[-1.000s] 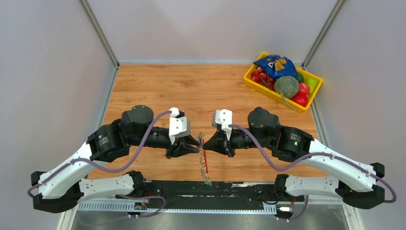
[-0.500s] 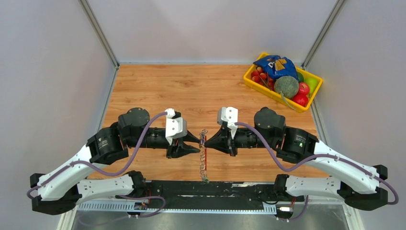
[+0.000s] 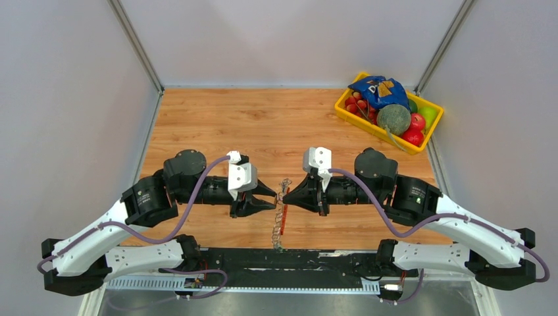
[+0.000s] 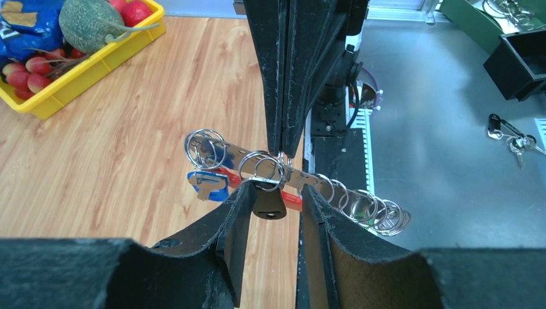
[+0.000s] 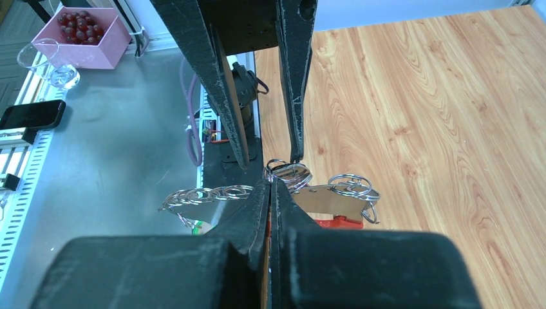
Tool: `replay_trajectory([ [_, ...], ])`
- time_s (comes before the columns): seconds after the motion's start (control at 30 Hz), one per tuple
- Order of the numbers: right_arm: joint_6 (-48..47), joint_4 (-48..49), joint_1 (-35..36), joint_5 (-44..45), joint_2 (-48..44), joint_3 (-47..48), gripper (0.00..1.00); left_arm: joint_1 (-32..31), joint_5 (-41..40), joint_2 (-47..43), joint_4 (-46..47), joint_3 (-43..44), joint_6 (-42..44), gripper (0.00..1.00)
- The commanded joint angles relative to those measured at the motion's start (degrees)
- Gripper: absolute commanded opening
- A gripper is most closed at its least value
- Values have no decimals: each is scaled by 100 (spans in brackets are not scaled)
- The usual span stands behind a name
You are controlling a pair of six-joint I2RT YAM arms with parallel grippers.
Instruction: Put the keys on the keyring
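The keyring [image 4: 302, 182] is a silver strip carrying several wire rings, with a red strip and a green tip, and it hangs in the air between the two arms [image 3: 281, 209]. My right gripper [image 5: 271, 183] is shut on one of its rings and reaches in from above in the left wrist view [image 4: 281, 145]. A blue-headed key [image 4: 207, 183] hangs from a ring at the strip's far end. A black-headed key [image 4: 269, 205] hangs from a middle ring, just in front of my left gripper [image 4: 278, 193]. Its jaws are open, and the black head sits close to the left finger.
A yellow bin [image 3: 350, 116] of fruit and a blue bag stands at the back right of the wooden table. On the metal bench are a pink box [image 5: 90, 35], a glass [image 5: 55, 64], a phone [image 5: 29, 114], a spare key bunch [image 4: 515, 138] and a black box [image 4: 521, 58].
My left jaws have opened wider. The right gripper has barely moved with the keyring, and the strap has swung a little.
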Motion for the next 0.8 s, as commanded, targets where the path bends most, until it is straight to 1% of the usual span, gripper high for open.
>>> replay_trajectory([
  [0.0, 129, 456, 32, -103, -136, 79, 0, -4, 74, -50, 330, -25, 122, 41],
  [0.2, 129, 482, 21, -156, -122, 82, 0, -3, 134, -48, 475, -75, 128, 40],
  [0.27, 136, 497, 28, -163, -128, 86, 0, -3, 173, -57, 488, -96, 135, 38],
  [0.33, 145, 496, 27, -169, -130, 96, 0, -6, 203, -77, 492, -131, 144, 33],
  [0.43, 151, 501, 28, -166, -139, 109, 0, -3, 268, -103, 540, -182, 169, 23],
  [0.53, 154, 520, 28, -164, -156, 103, 0, -8, 299, -114, 534, -196, 190, 17],
  [0.7, 169, 563, 23, -158, -161, 88, 0, -3, 394, -122, 541, -198, 213, 3],
  [0.77, 167, 601, 26, -133, -174, 83, 0, -6, 411, -126, 536, -205, 210, 1],
])
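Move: The black key hangs from the keyring's middle between the left hand's open fingertips, about 2 cm to that hand's right, 1 cm ahead and 2 cm lower; from the right hand, still pinching there, it lies some 2 cm left and 2 cm down. From the left hand, the blue key is about 5 cm ahead, 3 cm right and 3 cm lower, and the green-tagged end roughly 12 cm back, 1 cm right and 5 cm lower. The black key's ring, just under the right fingertips, is pinched by the left hand: it eases barely half a centimetre to its right with the fingers part open, then shuts them almost fully while drifting about half a centimetre back. The right hand keeps its shut grip and rises about half a centimetre. ##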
